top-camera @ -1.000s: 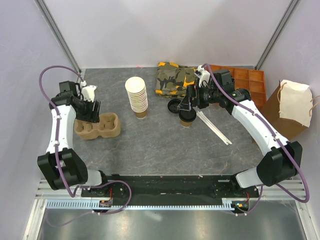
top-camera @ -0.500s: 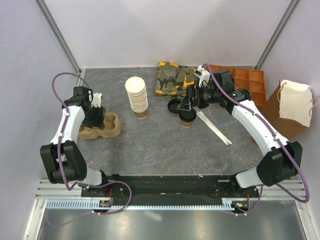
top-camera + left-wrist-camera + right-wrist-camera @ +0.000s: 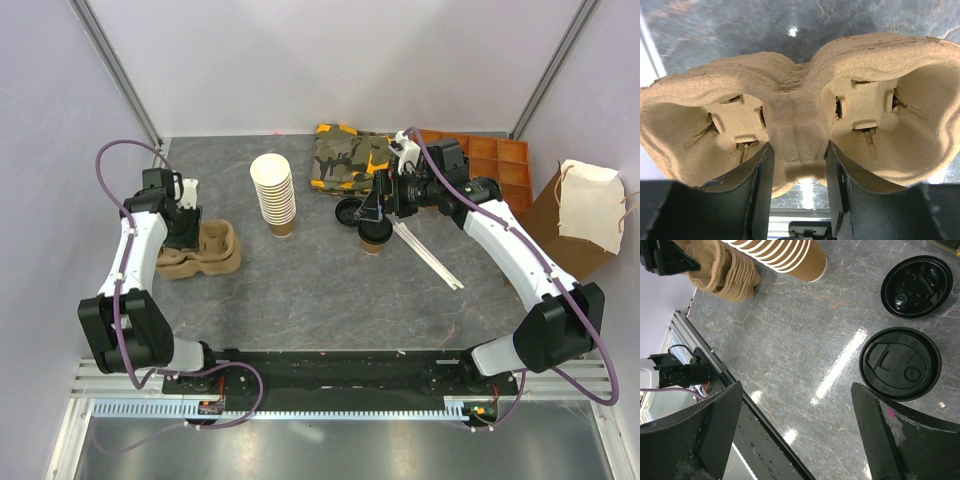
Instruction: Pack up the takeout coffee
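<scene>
The takeout coffee point(image 3: 375, 238), a brown cup under a black lid point(image 3: 900, 363), stands mid-table right of centre. My right gripper point(image 3: 377, 212) hovers just above and behind it, jaws wide open with nothing between them; in the right wrist view point(image 3: 796, 390) the lid lies by the right finger. At the left, a stack of pulp cup carriers point(image 3: 215, 256) rests on the table. My left gripper point(image 3: 185, 232) is down on it, and its two fingers point(image 3: 757, 195) press both sides of the central ridge of the top carrier point(image 3: 880, 65).
A tall stack of lidless paper cups point(image 3: 273, 192) stands between the arms. A loose black lid point(image 3: 348, 211) lies beside the coffee, white sticks point(image 3: 430, 256) to its right. Behind are a camouflage cloth point(image 3: 345, 158), an orange tray point(image 3: 490, 160) and a brown paper bag point(image 3: 570, 215).
My left gripper has come down onto the top carrier's middle and its jaws have narrowed onto the central ridge. The right arm has not moved.
</scene>
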`<state>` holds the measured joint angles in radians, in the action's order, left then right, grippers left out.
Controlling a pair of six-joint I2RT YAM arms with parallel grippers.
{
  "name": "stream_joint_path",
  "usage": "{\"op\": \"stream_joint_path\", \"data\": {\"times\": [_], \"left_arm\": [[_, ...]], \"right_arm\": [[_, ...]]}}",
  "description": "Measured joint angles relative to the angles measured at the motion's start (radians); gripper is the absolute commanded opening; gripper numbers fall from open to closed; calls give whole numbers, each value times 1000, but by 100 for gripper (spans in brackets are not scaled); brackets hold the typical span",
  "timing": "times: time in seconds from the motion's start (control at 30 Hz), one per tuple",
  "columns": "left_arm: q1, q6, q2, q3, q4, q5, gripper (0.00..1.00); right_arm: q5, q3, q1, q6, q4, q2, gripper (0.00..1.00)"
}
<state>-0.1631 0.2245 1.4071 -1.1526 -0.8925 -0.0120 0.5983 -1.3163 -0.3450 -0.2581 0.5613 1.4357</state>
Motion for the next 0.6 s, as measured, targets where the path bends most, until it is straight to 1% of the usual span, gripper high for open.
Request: {"op": "stream_joint_path", "data": {"times": [0.17,0.2,0.23,0.3,0.33,0.37,0.4,0.47,0.57,0.6], "left_arm": [[2,-1,-45,-31,-19,17,24],[2,-2,-51,-37,-24,19,23],[2,-3,-55,-43,-28,19,23],[2,-7,-62,-49,-35,19,22],[2,-9,-63,-49,-37,19,22],[2,-12,-64,-49,-40,19,21],[2,-16,-64,-49,-44,19,21],[2,-27,-64,-49,-48,11,20],[2,-39,-64,-49,-49,0,24],[2,-43,-64,-49,-48,-2,30]], "right_arm": [[8,-1,0,0,0,4,98],[10,-1,0,-1,0,5,97],[15,-1,0,-4,0,6,93],[30,-1,-1,-15,-7,8,90],[38,-1,-3,-27,-19,9,84],[44,-1,-7,-39,-33,11,81],[51,-1,-18,-55,-55,13,75],[61,-1,-53,-93,-113,21,70],[72,-1,-127,-141,-200,42,68],[76,-2,-157,-159,-226,52,68]]}}
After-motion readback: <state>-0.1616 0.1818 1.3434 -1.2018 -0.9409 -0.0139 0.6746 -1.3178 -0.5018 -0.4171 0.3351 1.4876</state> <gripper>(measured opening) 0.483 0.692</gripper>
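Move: The cup carrier is already pinched at its middle bridge by the left fingers, its middle some 3 cm below them, with the carrier stack about 7 cm below the hand. From the right hand the carrier lies roughly 41 cm left, 2 cm back and 14 cm lower. The cup stack stands about 20 cm left and 9 cm ahead of that hand, the lidded cup 4 cm ahead, 2 cm right and 16 cm below, the loose lid 14 cm ahead and 4 cm left. The cup carrier is raised by the left hand, which keeps its pinch on the bridge, goes up about 3 cm off the stack and then holds there. After a pause the right hand, empty, swings away from the lidded cup to the left towards the carriers, some 7 cm with a slight rise, turning about 10 degrees while its fingers close partway on nothing. ##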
